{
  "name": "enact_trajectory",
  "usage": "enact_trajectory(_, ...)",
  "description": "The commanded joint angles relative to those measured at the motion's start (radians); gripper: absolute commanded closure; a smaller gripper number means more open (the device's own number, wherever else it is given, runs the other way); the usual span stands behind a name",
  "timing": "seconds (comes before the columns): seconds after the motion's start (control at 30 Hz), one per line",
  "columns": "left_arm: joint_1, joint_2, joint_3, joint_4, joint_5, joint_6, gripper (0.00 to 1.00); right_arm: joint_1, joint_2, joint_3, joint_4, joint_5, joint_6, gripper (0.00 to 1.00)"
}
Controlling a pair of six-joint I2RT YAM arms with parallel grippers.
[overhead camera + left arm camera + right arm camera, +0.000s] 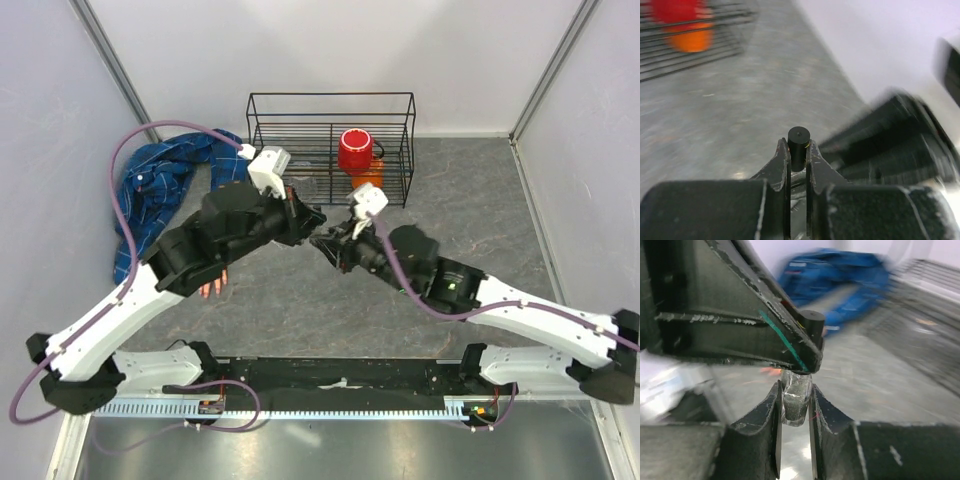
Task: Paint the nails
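Observation:
The fake hand's peach fingers (212,290) stick out from under my left arm. Its blue plaid sleeve (160,190) lies behind them, and the nails are too small to make out. Above mid-table my two grippers meet tip to tip. My right gripper (795,397) is shut on the glass body of a tiny bottle (796,402). My left gripper (798,150) is shut on the bottle's black cap (798,142), which also shows in the right wrist view as the cap (812,322). From above, the left gripper (310,231) and right gripper (328,241) hide the bottle.
A black wire basket (330,100) stands at the back and holds a red cup (355,150) and an orange object (367,180). Grey walls close in the left, right and back sides. The blue sleeve (840,280) shows blurred behind the right gripper.

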Motion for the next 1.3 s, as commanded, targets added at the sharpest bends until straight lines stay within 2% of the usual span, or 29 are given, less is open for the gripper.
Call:
enact_trajectory(0.0, -0.094, 0.146, 0.096, -0.131, -0.496, -0.178, 0.98, 0.158, 0.107, 0.071, -0.063, 0.646, -0.181, 1.00)
enact_trajectory(0.03, -0.096, 0.164, 0.104, -0.131, -0.502, -0.189, 0.98, 0.175, 0.115, 0.069, -0.041, 0.684, -0.184, 1.00)
enact_trajectory(0.13, -0.096, 0.207, 0.128, -0.131, -0.458, -0.195, 0.98, 0.169, 0.119, 0.066, -0.012, 0.654, -0.198, 1.00)
enact_trajectory(0.23, -0.096, 0.206, 0.127, -0.112, -0.377, -0.172, 0.98, 0.105, 0.075, 0.026, 0.043, 0.456, -0.182, 1.00)
enact_trajectory(0.27, -0.096, 0.195, 0.118, -0.097, -0.354, -0.160, 0.98, 0.085, 0.057, -0.013, 0.061, 0.321, -0.168, 1.00)
enact_trajectory(0.33, -0.094, 0.166, 0.078, -0.045, -0.296, -0.135, 0.96, 0.025, 0.001, -0.055, 0.123, 0.205, -0.143, 1.00)
enact_trajectory(0.37, -0.087, 0.126, 0.061, -0.027, -0.276, -0.132, 0.89, 0.011, -0.017, -0.091, 0.138, 0.150, -0.145, 1.00)
enact_trajectory(0.4, -0.079, 0.105, 0.026, -0.011, -0.251, -0.128, 0.67, -0.002, -0.049, -0.104, 0.147, 0.052, -0.152, 1.00)
enact_trajectory(0.43, -0.071, 0.080, 0.010, 0.022, -0.199, -0.126, 0.58, -0.030, -0.063, -0.116, 0.158, -0.005, -0.155, 1.00)
enact_trajectory(0.5, -0.053, 0.007, -0.031, 0.056, -0.150, -0.105, 0.41, -0.052, -0.103, -0.139, 0.158, -0.135, -0.157, 1.00)
enact_trajectory(0.6, -0.039, -0.069, -0.045, 0.063, -0.081, -0.083, 0.30, -0.098, -0.141, -0.144, 0.119, -0.267, -0.157, 1.00)
enact_trajectory(0.77, -0.010, -0.156, -0.071, 0.082, 0.036, -0.091, 0.27, -0.167, -0.175, -0.142, 0.095, -0.516, -0.122, 1.00)
enact_trajectory(0.93, 0.001, -0.222, -0.123, 0.210, 0.289, -0.068, 0.30, -0.199, -0.180, -0.130, 0.140, -0.749, -0.045, 1.00)
enact_trajectory(1.07, 0.001, -0.198, -0.102, 0.211, 0.387, -0.059, 0.30, -0.213, -0.178, -0.129, 0.213, -0.849, 0.053, 1.00)
enact_trajectory(1.27, 0.001, -0.155, -0.097, 0.225, 0.514, -0.057, 0.30, -0.231, -0.172, -0.158, 0.357, -0.905, 0.171, 1.00)
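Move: The capped nail polish bottle is shared between the hands: its glass lies roughly 3 cm below the left hand, which is already shut on the black cap, straight ahead 0 and sideways 0. From the right hand, still holding the glass, the cap sits about 3 cm above, otherwise level with it. The fake hand lies some 25 cm left of the left hand, 5 cm farther out and 35 cm below; the orange mug about 27 cm ahead, 10 cm right and 30 cm below. The capped bottle, still gripped by both hands, swings forward and down about 5 cm; then the left fingers open wide and let go of the cap. Both hands come back about 12 cm while rising, the left more steeply, turning clockwise and rolling its left side down. The right keeps its hold on the glass, turning some 55 degrees counter-clockwise on the way back. ##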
